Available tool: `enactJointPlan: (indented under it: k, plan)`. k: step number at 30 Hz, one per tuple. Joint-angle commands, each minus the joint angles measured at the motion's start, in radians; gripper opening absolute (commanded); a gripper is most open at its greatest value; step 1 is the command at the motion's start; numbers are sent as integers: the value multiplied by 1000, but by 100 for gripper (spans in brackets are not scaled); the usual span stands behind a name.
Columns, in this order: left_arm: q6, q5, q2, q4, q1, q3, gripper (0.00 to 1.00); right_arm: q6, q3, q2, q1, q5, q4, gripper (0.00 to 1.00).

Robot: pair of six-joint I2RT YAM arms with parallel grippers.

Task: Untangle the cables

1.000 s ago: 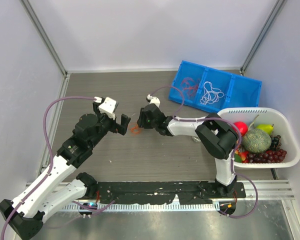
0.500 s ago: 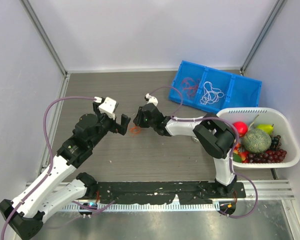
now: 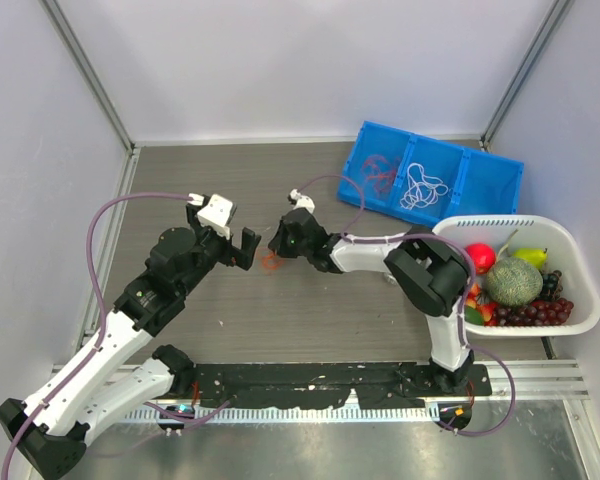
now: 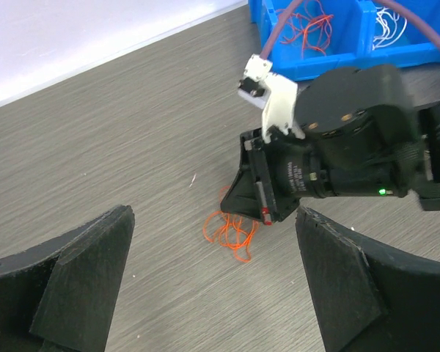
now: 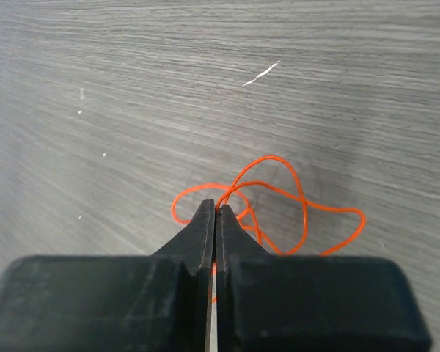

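A small clump of red-orange cables (image 3: pixel 271 262) lies on the grey wood table between the two arms. My right gripper (image 3: pixel 278 250) is low over it and shut, its fingertips pinching one strand of the loop (image 5: pixel 270 157) where they meet (image 5: pixel 218 207). The rest of the clump rests on the table. My left gripper (image 3: pixel 242 250) hovers just left of the clump with its jaws wide open and nothing between them. The left wrist view shows the clump (image 4: pixel 231 231) ahead of that gripper (image 4: pixel 214 216), under the right gripper's tip (image 4: pixel 262 213).
A blue three-part bin (image 3: pixel 485 185) sits at the back right, with red cables (image 3: pixel 380 170) in its left part and white cables (image 3: pixel 423 185) in the middle one. A white basket (image 3: pixel 572 310) of fruit stands at the right edge. Walls enclose the table.
The right gripper's jaws have closed onto a strand of the orange clump, and it has shifted slightly left. The left arm has not moved.
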Motion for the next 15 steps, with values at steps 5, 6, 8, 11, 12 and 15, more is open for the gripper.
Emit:
enactJointPlan:
  k: [5, 6, 8, 11, 12, 15]
  plan:
    - [-34, 70, -12, 56, -4, 8, 86, -74, -132, -364, 5, 5, 3, 1]
    - [-48, 83, -17, 70, -4, 5, 86, -76, -152, -416, 5, -14, 10, 1]
    - [-86, 124, -21, 100, -4, -3, 84, -71, -180, -485, 7, -29, 16, 1]
    - [-186, 220, 6, 125, -3, 17, 80, -56, -210, -576, 5, -40, 13, 1]
    - [-210, 254, 21, 118, -4, 37, 78, -48, -230, -622, 5, -35, 14, 1]
    - [-311, 334, 61, 102, -3, 84, 67, -19, -273, -700, 5, -26, 34, 1]
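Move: The orange cable is already pinched at its upper end by the right fingers. Its loops lie about 4 cm below that hand and 2 cm back, level left-right. The open left gripper waits some 22 cm above the right hand, 9 cm back and 6 cm left; from the left hand the cable is about 8 cm ahead, 6 cm right and 25 cm down. The red cable in the blue tray is some 21 cm ahead and 27 cm right of the right hand. The orange cable, still pinched in the shut right fingers, is carried fast upward by about 19 cm, drifting some 5 cm back and 5 cm right towards the left gripper's height while the right fingertips tip up. The left hand eases about 4 cm right and slightly back, rolling its left side down and turning clockwise some 10 degrees, its fingers partly closing on nothing. ##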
